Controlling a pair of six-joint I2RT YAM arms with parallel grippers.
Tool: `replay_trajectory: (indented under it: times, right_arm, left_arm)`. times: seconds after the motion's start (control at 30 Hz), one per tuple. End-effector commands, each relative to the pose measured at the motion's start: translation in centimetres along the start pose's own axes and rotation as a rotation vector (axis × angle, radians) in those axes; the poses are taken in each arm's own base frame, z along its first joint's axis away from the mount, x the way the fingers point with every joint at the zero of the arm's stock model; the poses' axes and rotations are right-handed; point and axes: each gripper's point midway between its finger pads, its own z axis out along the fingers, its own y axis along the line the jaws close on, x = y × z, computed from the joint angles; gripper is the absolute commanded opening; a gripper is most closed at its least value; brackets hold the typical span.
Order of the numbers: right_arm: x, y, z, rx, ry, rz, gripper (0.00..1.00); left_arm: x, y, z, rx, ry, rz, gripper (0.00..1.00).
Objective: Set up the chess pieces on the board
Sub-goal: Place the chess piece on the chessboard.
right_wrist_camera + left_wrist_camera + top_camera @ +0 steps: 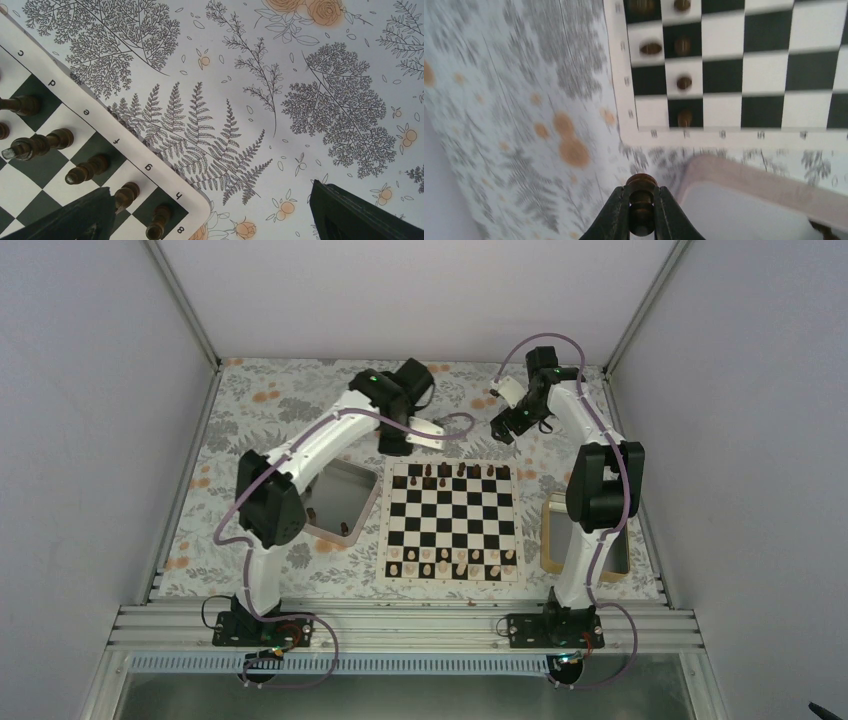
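My left gripper (642, 192) is shut on a dark brown chess piece (642, 181), held above the flowered cloth just off the board's (774, 65) corner. Seen from above, that gripper (402, 440) hangs beyond the board's (450, 518) far left corner. Several dark pieces (460, 472) stand on the two far rows, some of them also in the left wrist view (684, 82). My right gripper (209, 192) is wide open with nothing between its fingers, over the cloth beside the far right corner (125, 145), where dark pieces (87, 169) stand. From above it (503, 425) sits behind the board.
Pale cream pieces (455, 562) fill the board's near rows. A matte grey tray (340, 495) lies left of the board, its rim (744, 175) just below my left gripper. A wooden tray (550, 530) lies to the right, partly behind the right arm. Grey walls enclose the table.
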Motion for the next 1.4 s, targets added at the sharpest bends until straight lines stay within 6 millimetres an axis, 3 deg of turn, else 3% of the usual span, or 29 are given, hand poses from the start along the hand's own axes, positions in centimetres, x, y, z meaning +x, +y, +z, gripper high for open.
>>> replay_trajectory:
  times: [0.0, 0.2, 0.33, 1.13, 1.37]
  right_arm:
    - [-0.8, -0.9, -0.4, 0.023, -0.028, 0.029, 1.0]
    - [-0.7, -1.2, -0.3, 0.03, -0.024, 0.041, 1.0]
    - [-0.6, -1.5, -0.4, 0.036, -0.025, 0.048, 1.0]
    - [-0.8, -0.9, -0.3, -0.002, -0.035, 0.041, 1.0]
    - [-0.9, -0.8, -0.6, 0.0, -0.041, 0.04, 1.0]
  left_arm:
    - [-5.1, -2.3, 2.1, 0.094, -0.029, 0.125, 0.1]
    - [-11.9, -3.1, 4.8, 0.12, -0.094, 0.241, 0.1]
    - [-13.4, -3.8, 6.6, 0.128, -0.097, 0.289, 0.1]
    - [-14.4, -4.0, 12.8, 0.123, -0.073, 0.334, 0.1]
    - [-14.5, -4.3, 13.3, 0.134, -0.078, 0.341, 0.1]
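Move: The pawn in the left fingers is bound for the empty e7 square, about 15 cm to the hand's right, 2 cm back and some 15 cm down. The d7 pawn stands 4 cm to the left of that square. The tall e8 piece is 4 cm beyond the square, with the f8 bishop another 4 cm to the right of that piece. For the idle right hand, e7 lies about 13 cm left, 7 cm back and 10 cm below. The pawn, still pinched upright, is carried about 15 cm right by the left hand and lowered some 12 cm towards e7, the wrist turning roughly 20 degrees clockwise. Most of the sideways travel comes in one quick sweep; the hand then nearly hangs over the square before easing down the last few centimetres beside the d7 pawn, in front of the tall e8 piece, fingers shut. ##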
